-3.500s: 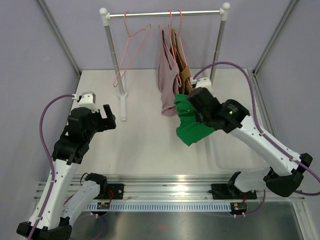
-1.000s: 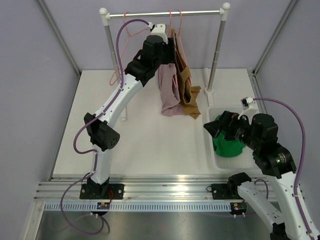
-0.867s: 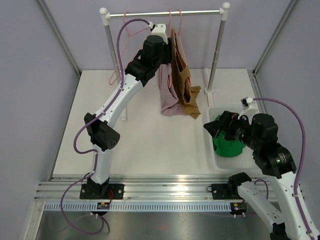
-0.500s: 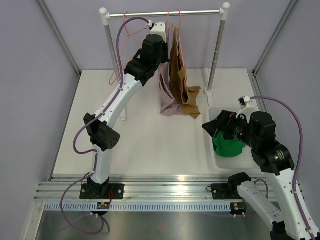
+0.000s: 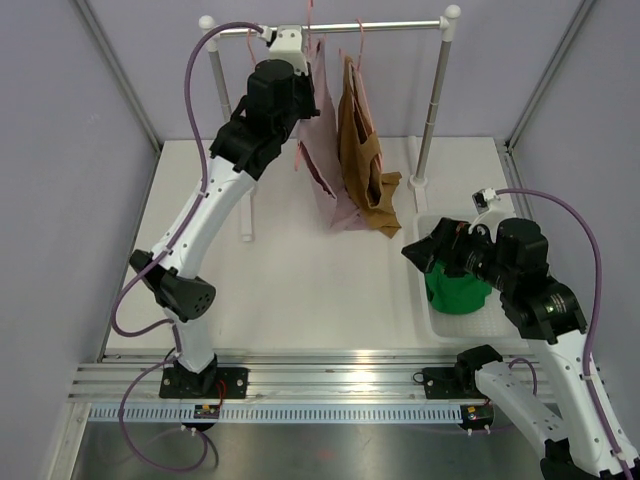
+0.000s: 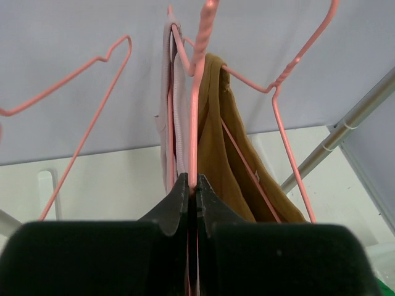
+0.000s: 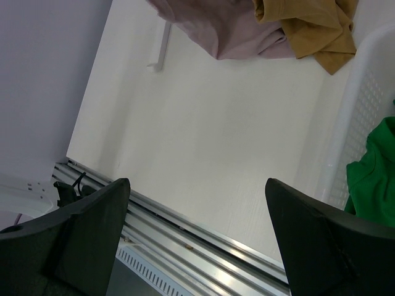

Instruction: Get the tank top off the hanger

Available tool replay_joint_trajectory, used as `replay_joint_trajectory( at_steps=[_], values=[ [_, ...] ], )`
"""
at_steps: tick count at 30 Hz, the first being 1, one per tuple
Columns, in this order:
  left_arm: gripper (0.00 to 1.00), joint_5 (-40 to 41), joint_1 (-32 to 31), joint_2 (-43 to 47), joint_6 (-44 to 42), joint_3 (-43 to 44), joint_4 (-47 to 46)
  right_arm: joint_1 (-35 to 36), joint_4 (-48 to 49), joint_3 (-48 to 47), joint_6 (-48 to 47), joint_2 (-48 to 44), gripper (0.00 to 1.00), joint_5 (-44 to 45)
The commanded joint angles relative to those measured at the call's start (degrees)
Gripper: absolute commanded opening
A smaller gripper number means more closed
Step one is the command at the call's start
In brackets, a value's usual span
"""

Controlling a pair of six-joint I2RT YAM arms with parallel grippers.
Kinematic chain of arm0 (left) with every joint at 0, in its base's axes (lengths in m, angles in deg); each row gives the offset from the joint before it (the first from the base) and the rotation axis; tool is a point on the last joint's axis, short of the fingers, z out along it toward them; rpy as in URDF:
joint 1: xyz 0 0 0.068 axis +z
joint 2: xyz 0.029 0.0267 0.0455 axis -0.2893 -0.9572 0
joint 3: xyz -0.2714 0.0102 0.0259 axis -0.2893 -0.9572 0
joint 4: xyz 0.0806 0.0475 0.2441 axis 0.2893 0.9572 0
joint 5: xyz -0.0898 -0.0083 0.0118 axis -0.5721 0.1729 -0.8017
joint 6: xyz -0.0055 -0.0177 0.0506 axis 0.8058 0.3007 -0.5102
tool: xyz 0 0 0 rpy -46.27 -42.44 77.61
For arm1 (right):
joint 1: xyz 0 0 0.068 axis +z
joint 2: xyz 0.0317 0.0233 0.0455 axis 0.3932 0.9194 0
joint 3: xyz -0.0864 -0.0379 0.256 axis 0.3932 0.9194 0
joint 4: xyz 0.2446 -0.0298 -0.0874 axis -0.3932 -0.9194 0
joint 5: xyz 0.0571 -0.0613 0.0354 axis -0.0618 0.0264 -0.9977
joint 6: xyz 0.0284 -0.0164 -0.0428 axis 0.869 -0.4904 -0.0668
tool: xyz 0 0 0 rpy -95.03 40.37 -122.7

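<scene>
My left gripper [image 6: 192,182] is shut on one shoulder of a pink wire hanger [image 6: 200,61], up by the rail [image 5: 400,25]. The mauve tank top [image 5: 322,150] hangs from that hanger, its straps over the wire [image 6: 176,111], and its hem drags on the table. In the top view the left gripper [image 5: 300,45] sits left of the brown tank top [image 5: 362,150], which hangs on a second pink hanger [image 6: 284,111]. The held hanger's hook runs out of the top of the view. My right gripper [image 5: 420,250] stands open and empty over the table [image 7: 197,185].
An empty pink hanger [image 6: 92,92] hangs left of the held one. A white bin [image 5: 425,300] at the right holds a green garment [image 5: 455,290]. The rack's right post [image 5: 432,100] stands behind the bin. The mauve hem [image 7: 216,31] and brown hem [image 7: 308,31] lie on the table.
My left gripper has shut on the hanger's shoulder and moved up and left with it, pulling the mauve tank top away from the brown one. The right arm barely moved.
</scene>
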Motion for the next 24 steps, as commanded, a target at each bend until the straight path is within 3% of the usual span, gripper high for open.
replay_joint_trajectory(
  at_steps=[1, 7, 13, 17, 21, 24],
  values=[
    [0.0, 1.17, -0.56, 6.53, -0.13, -2.65, -5.96, -0.16, 1.39, -3.68, -2.22, 0.86, 0.98, -0.17],
    [0.0, -1.2, -1.27, 15.48, 1.98, -12.74, -3.85, -0.16, 0.33, -7.99, -5.12, 1.56, 0.99, 1.5],
    [0.0, -7.79, -1.44, 31.21, 5.06, -32.69, -6.92, -0.16, 0.33, -13.7, -8.03, 6.56, 0.99, -1.04],
    [0.0, -8.33, -1.88, 42.63, 7.6, -45.87, -8.51, -0.16, 8.14, -12.31, -4.61, 9.73, 0.99, -12.43],
    [0.0, -9.55, -1.97, 54.06, 10.68, -55.99, -8.16, 0.19, 26.37, -8.53, 3.3, 14.21, 1.0, -23.53],
    [0.0, -10.26, -1.97, 60.22, 12.61, -60.57, -4.3, 5.52, 34.06, -7.2, 6.04, 19.13, 1.0, -21.28]
  ],
)
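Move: The left gripper already grips the pink hanger. Its mauve tank top hangs about 5 cm ahead, 5 right and 14 below; the brown one is some 13 cm right, 6 ahead, 15 below, and the empty hanger about 9 left, 10 ahead, 5 below. From the open right gripper the mauve top is roughly 31 cm ahead, 15 left, near level; the basket holding the green top lies about 6 ahead, 16 right, 25 below. Keep the left fingers shut on the hanger, lift a touch, then draw it back about 20 cm and some 10 cm left, sinking a few centimetres, away from the rail and brown tank top. Meanwhile raise the open right gripper about 7 cm, then carry it left and slightly forward towards the mauve top, swinging its fingers leftward without touching. ##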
